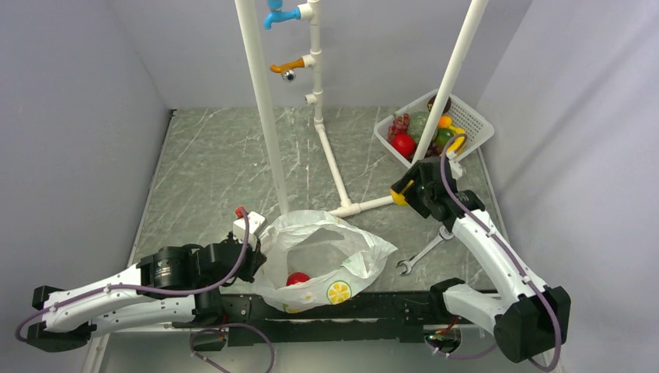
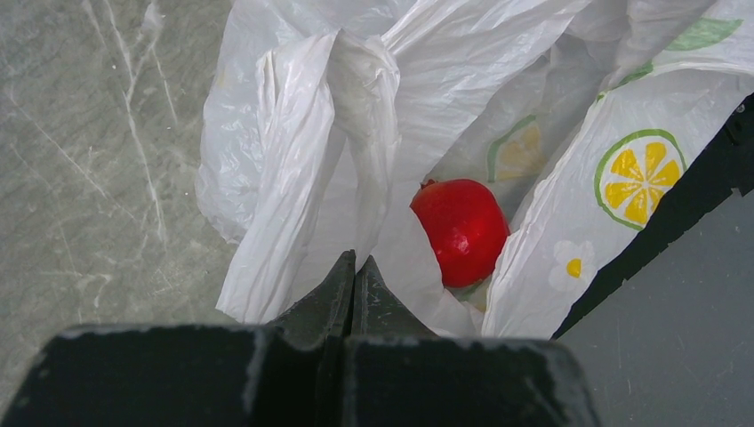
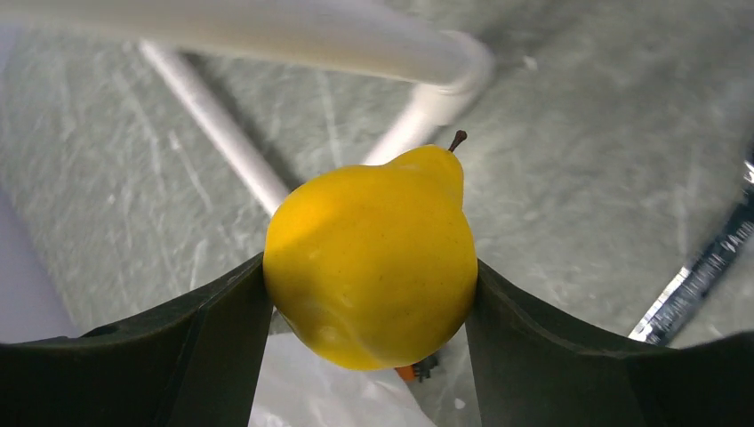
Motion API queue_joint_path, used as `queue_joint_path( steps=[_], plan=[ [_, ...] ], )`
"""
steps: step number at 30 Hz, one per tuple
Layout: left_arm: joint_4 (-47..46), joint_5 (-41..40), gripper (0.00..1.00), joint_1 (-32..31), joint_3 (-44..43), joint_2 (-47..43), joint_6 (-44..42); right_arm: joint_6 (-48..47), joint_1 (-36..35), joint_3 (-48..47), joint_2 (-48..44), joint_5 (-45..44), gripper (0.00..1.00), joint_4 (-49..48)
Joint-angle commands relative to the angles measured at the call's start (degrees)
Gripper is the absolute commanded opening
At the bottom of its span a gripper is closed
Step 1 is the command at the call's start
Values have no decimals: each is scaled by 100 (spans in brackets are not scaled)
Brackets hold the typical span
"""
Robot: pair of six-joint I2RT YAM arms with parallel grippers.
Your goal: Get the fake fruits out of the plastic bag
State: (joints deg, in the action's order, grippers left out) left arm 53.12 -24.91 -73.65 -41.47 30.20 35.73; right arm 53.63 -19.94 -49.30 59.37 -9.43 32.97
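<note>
The plastic bag (image 1: 353,252) lies crumpled and open near the table's front edge, white with a lemon-slice print (image 2: 638,178). One red fake fruit (image 2: 461,229) rests inside it, and shows in the top view as a red fruit (image 1: 298,279). My left gripper (image 2: 356,263) is shut, pinching the bag's left rim (image 1: 268,233). My right gripper (image 3: 369,276) is shut on a yellow pear-shaped fake fruit (image 3: 373,262), held above the table to the bag's right. In the top view, a sliver of that yellow fruit (image 1: 399,199) shows at the right gripper (image 1: 404,193).
A white basket (image 1: 475,118) at the back right holds several fruits. White PVC frame posts (image 1: 264,116) stand behind the bag, with a floor bar (image 1: 365,206). A metal wrench (image 1: 423,253) lies right of the bag. The black base rail (image 1: 388,307) runs along the front.
</note>
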Motion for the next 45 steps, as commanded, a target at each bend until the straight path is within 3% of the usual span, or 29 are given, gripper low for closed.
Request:
queue_joint_path(
  steps=[1,7,13,20,28,32,36,45],
  plan=[
    [-39,-86,0,-53,-60,-77,68,675,469,127,-184,145,0,614],
    [-66,-85,0,-62,-42,-172,63,886,539,229,-914,-1215,0,666],
    [-65,-68,0,-70,-51,-140,54,1433,548,688,-1100,-1650,0,164],
    [-57,-62,0,-127,-48,-134,60,1698,656,671,-597,-2411,0,-957],
    [-17,-160,0,-181,-62,-279,98,1312,1180,-723,544,-2902,0,-1244],
    [-28,-178,0,-189,-44,-400,123,809,1622,-459,521,-2670,0,-2502],
    [-47,-182,0,-203,-25,-489,120,502,2472,-520,899,-1736,0,-3224],
    [-40,-157,0,-238,-30,-386,111,-381,2825,-2071,3206,-348,0,-3871]
  ],
)
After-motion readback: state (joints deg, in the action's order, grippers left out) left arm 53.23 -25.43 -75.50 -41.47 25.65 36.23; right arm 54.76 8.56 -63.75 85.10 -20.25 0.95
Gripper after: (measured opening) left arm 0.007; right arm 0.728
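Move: The yellow fruit is already in the right hand's grip, and the white basket it is bound for has its middle some 26 cm ahead, 18 cm to the right and 14 cm below. The pipe corner with its upright leg stands about 9 cm ahead, 4 cm right, its foot 15 cm below; the wrench lies roughly 8 cm back, 10 cm right, 16 cm down. From the left hand, the basket is about 45 cm ahead, 52 cm right and 13 cm below. The yellow fruit, still pinched between the right fingers, is carried first to the right and slightly back, clear of the upright pipe, then forward and farther right towards the basket, about 20 cm right and 17 cm forward in all, ending some 6 cm higher. Meanwhile the wrist swings about 40 degrees clockwise and the fingertips tip up. The left fingers keep the bag's rim. ##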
